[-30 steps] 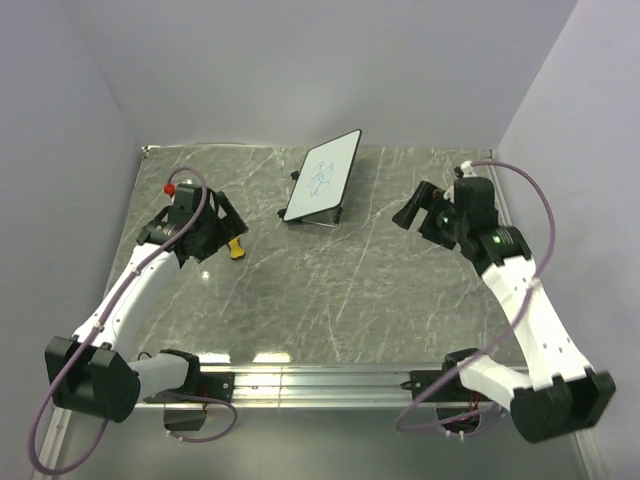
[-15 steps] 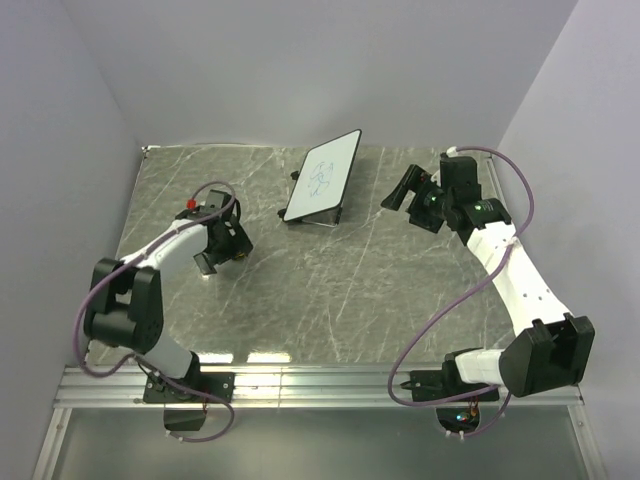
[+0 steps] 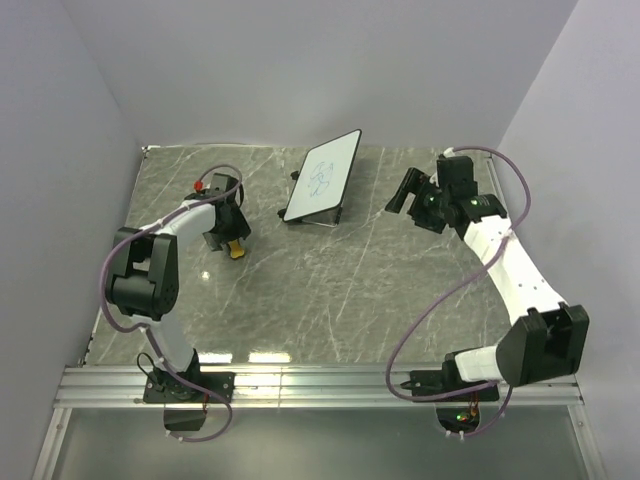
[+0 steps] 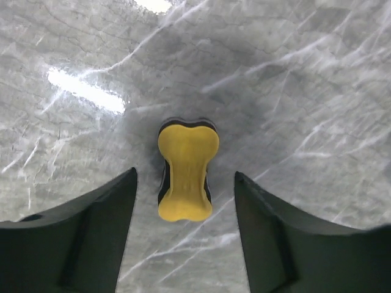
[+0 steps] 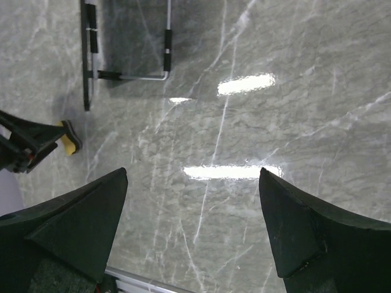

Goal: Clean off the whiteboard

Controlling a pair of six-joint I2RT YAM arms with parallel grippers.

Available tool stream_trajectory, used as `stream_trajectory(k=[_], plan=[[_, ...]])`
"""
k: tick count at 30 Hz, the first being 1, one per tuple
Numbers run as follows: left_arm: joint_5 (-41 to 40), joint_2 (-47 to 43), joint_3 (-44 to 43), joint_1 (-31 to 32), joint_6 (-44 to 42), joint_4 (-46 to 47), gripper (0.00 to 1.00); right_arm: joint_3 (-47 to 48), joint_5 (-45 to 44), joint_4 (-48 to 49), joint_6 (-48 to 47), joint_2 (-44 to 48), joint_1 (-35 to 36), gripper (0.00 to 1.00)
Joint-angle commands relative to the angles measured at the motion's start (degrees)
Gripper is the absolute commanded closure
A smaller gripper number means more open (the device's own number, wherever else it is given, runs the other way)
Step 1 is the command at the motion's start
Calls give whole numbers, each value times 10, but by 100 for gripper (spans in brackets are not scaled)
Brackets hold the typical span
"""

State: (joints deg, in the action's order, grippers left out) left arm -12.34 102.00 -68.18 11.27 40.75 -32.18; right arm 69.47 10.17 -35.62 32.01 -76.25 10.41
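Note:
The whiteboard (image 3: 322,178) stands tilted at the back centre of the table, with a blue scribble on its face. Its black frame edge and wire stand (image 5: 128,75) show at the top left of the right wrist view. The small yellow bone-shaped eraser (image 3: 236,249) (image 4: 185,166) (image 5: 69,140) lies flat on the table, left of the board. My left gripper (image 3: 228,232) (image 4: 185,177) hangs over the eraser, open. The eraser's near end sits between the fingers with a gap on each side. My right gripper (image 3: 408,190) (image 5: 192,172) is open and empty, right of the board.
The grey marble table (image 3: 350,290) is walled at the back and on both sides. An aluminium rail (image 3: 320,383) carrying both arm bases runs along its near edge. Bright light reflections lie on the marble.
My left gripper has shifted towards the eraser and now straddles it, with its jaws narrowed. My right gripper has moved a little left, closer to the board.

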Motion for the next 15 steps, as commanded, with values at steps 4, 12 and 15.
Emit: stream_trajectory(k=[4, 12, 15], plan=[[-11, 20, 4, -16, -20, 17, 39, 77, -18, -5, -12, -62, -6, 5], [2, 26, 32, -21, -39, 39, 59, 138, 65, 61, -3, -139, -6, 6], [11, 32, 28, -27, -43, 40, 88, 138, 159, 143, 16, -164, -5, 6]])
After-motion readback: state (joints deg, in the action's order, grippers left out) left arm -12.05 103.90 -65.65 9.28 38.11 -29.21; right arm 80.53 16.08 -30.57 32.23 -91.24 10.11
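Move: The eraser lies about 3 cm below the left hand and perhaps 1 cm ahead, centred between the open fingers; the whiteboard stands some 13 cm ahead of that hand and 22 cm to its right, its middle about 4 cm higher. From the right hand the whiteboard is roughly 16 cm ahead, 19 cm left and 12 cm down, the eraser about 4 cm ahead, 42 cm left and 20 cm down. Left sinks 2 cm, drifting left, and pinches the eraser's waist; right, open, advances 7 cm towards the whiteboard. ##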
